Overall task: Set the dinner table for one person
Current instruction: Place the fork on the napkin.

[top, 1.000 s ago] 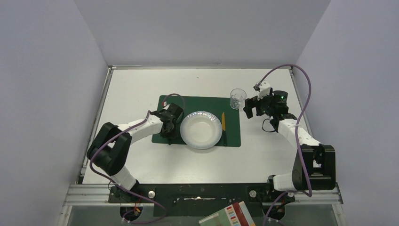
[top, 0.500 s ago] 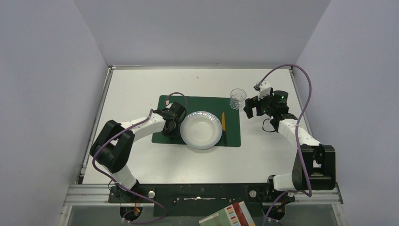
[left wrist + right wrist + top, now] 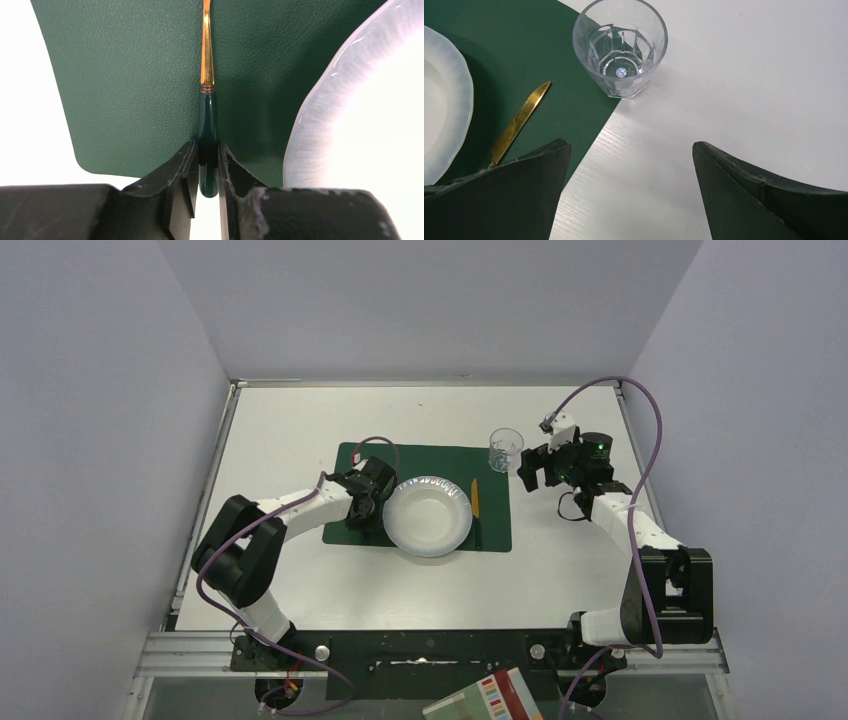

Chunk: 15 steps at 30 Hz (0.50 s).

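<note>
The white dinner table [image 3: 300, 420] carries a dark green placemat [image 3: 440, 455] with a white plate [image 3: 427, 517] on it. A gold knife [image 3: 475, 498] lies right of the plate. A clear glass [image 3: 505, 449] stands on the mat's far right corner. My left gripper [image 3: 206, 147] sits low over the mat's left part, shut on the dark green handle of a gold-stemmed utensil [image 3: 207, 115] that lies beside the plate [image 3: 360, 110]; its head is out of view. My right gripper [image 3: 631, 145] is open and empty, just short of the glass [image 3: 620, 47].
Grey walls close the table in on three sides. A metal rail runs along the near edge, with a colourful box [image 3: 485, 698] below it. The knife's blade [image 3: 519, 122] lies left of my right gripper.
The left gripper shifted a little toward the far side along the plate's left edge, then held still. The right arm has not moved.
</note>
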Available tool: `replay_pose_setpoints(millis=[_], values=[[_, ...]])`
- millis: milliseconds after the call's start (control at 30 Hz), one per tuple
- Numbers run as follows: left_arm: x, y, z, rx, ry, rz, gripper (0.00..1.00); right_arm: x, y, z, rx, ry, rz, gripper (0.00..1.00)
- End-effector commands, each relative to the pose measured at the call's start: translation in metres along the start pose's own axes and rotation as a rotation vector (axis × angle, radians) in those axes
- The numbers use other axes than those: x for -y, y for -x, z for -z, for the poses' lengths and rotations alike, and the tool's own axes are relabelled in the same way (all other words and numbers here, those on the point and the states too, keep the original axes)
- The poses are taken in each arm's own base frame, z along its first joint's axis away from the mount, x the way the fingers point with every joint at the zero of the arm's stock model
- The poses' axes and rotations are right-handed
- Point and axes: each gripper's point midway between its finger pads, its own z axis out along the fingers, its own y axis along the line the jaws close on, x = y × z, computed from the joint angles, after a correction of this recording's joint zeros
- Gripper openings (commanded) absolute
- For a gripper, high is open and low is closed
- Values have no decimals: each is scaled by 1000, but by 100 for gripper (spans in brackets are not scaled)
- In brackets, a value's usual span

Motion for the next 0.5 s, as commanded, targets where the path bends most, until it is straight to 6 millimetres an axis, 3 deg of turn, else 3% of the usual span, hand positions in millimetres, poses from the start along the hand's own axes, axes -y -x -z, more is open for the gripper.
replay_pose_setpoints(millis=[0, 167, 467], values=[[8, 20, 12, 66, -32, 9, 18, 4, 17, 1, 61, -7, 22, 98], [8, 19, 12, 65, -34, 8, 19, 4, 16, 0, 60, -7, 21, 98], [7, 20, 16, 76, -45, 7, 42, 5, 16, -1, 61, -10, 19, 98]])
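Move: My left fingertips are on the fork's handle near its butt end, low over the napkin's left part; the fork's middle lies about 6 cm straight ahead at fingertip height. The plate's middle is some 14 cm to the right and 5 cm farther out, and the knife's is about 25 cm right and 5 cm out. From my idle right hand the fork's middle is roughly 35 cm left, 4 cm back and 12 cm lower. I let go of the fork: my left hand stays in place, pointing steeply down over the handle, and only the fingers spread, slowly at first and then faster, to a bit over a third of their full opening. Both pads come off the sides of the handle, leaving a clear gap to its left and right, with no lift yet beyond a trace. ##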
